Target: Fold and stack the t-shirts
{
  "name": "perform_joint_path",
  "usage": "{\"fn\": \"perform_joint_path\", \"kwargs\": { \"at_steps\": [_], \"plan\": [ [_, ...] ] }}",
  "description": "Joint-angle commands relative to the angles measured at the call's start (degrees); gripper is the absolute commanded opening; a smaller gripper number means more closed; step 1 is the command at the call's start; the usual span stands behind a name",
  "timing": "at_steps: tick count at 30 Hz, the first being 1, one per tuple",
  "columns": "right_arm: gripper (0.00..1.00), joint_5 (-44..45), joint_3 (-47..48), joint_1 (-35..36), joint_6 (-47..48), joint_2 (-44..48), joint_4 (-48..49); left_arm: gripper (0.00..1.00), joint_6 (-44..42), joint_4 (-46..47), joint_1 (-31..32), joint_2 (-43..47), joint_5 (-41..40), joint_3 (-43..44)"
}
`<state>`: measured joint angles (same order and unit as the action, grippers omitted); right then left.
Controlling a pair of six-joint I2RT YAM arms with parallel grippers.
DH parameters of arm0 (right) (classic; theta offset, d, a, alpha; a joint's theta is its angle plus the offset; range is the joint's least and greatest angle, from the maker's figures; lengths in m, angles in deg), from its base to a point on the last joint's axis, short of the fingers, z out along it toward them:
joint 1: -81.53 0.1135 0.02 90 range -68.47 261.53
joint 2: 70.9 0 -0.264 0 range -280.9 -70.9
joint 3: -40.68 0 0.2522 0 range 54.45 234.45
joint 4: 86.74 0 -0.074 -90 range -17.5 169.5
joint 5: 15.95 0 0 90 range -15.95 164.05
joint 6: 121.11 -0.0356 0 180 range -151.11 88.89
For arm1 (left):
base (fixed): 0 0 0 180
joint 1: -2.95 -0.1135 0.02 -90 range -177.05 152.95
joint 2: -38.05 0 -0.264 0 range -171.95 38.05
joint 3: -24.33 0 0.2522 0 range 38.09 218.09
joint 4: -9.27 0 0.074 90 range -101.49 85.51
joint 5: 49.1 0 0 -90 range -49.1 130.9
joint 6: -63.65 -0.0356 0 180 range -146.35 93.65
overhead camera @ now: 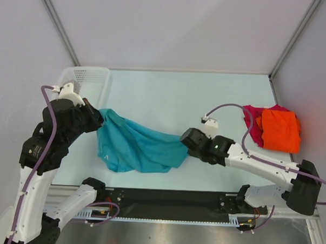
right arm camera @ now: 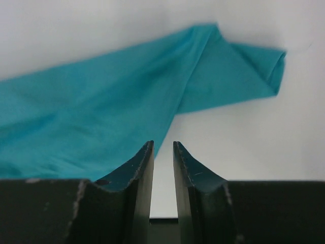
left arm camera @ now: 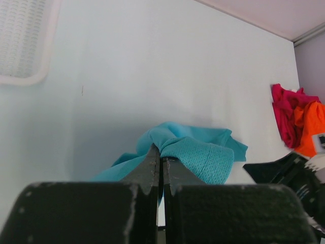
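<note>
A teal-blue t-shirt (overhead camera: 137, 147) lies stretched and crumpled across the middle of the table. My left gripper (overhead camera: 98, 119) is shut on its left corner, and the teal cloth (left arm camera: 203, 152) bunches at the fingertips in the left wrist view. My right gripper (overhead camera: 185, 140) sits at the shirt's right end, open, with a gap and nothing between its fingers; the teal shirt (right arm camera: 101, 112) lies just beyond its tips (right arm camera: 162, 145). At the right edge, an orange t-shirt (overhead camera: 280, 130) rests on a magenta-red t-shirt (overhead camera: 253, 123).
A white mesh basket (overhead camera: 89, 78) stands at the table's back left corner, just behind my left arm. Grey walls close the table on three sides. The orange and red shirts (left arm camera: 297, 124) also show at the right of the left wrist view.
</note>
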<state>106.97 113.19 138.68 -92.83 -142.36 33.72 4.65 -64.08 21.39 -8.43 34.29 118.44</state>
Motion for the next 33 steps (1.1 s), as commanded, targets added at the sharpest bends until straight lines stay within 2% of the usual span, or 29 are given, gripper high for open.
{"fn": "perform_joint_path", "kwargs": {
  "at_steps": [1, 10, 20, 33],
  "plan": [
    [0.27, -4.88, -5.12, 5.86, -7.71, -2.71, 4.64, 0.00, -0.07, 3.52, -0.51, -0.37, 2.13, -1.25],
    [0.27, -8.23, -7.77, 10.97, -10.62, -11.76, 11.32, 0.00, -0.77, 3.52, -0.51, -0.89, 2.74, -1.61],
    [0.28, -9.46, -5.04, 11.06, -8.16, -18.88, 14.75, 0.00, -1.74, 3.26, -0.51, -1.42, 2.04, -0.64],
    [0.28, -8.84, -2.75, 9.21, -5.52, -22.40, 16.33, 0.00, -2.79, 3.61, -0.68, -2.30, 2.39, -0.03]
  ]
}}
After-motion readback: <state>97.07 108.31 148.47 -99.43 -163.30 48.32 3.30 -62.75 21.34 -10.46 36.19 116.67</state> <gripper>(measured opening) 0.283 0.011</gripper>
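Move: The turquoise t-shirt's near right-hand body corner, lying loose on the table, is about 5 cm back from the right hand, 7 cm to its left and 13 cm below. The shirt's flap, also on the table, lies some 3 cm ahead of that hand and 6 cm to its right; the folded orange shirt is roughly 10 cm ahead and 37 cm right. From the left hand, the same corner is about 21 cm right, 5 cm back and 33 cm below. The t-shirt's near right-hand corner is what the right hand comes down to: it sinks about 12 cm while swinging back and to the left, tipping its fingers some 15 degrees further down, then eases a centimetre forward with the part-open fingertips right at the hem, seeming to touch it. The left fingers keep their pinch on the raised end, sinking just over a centimetre. ##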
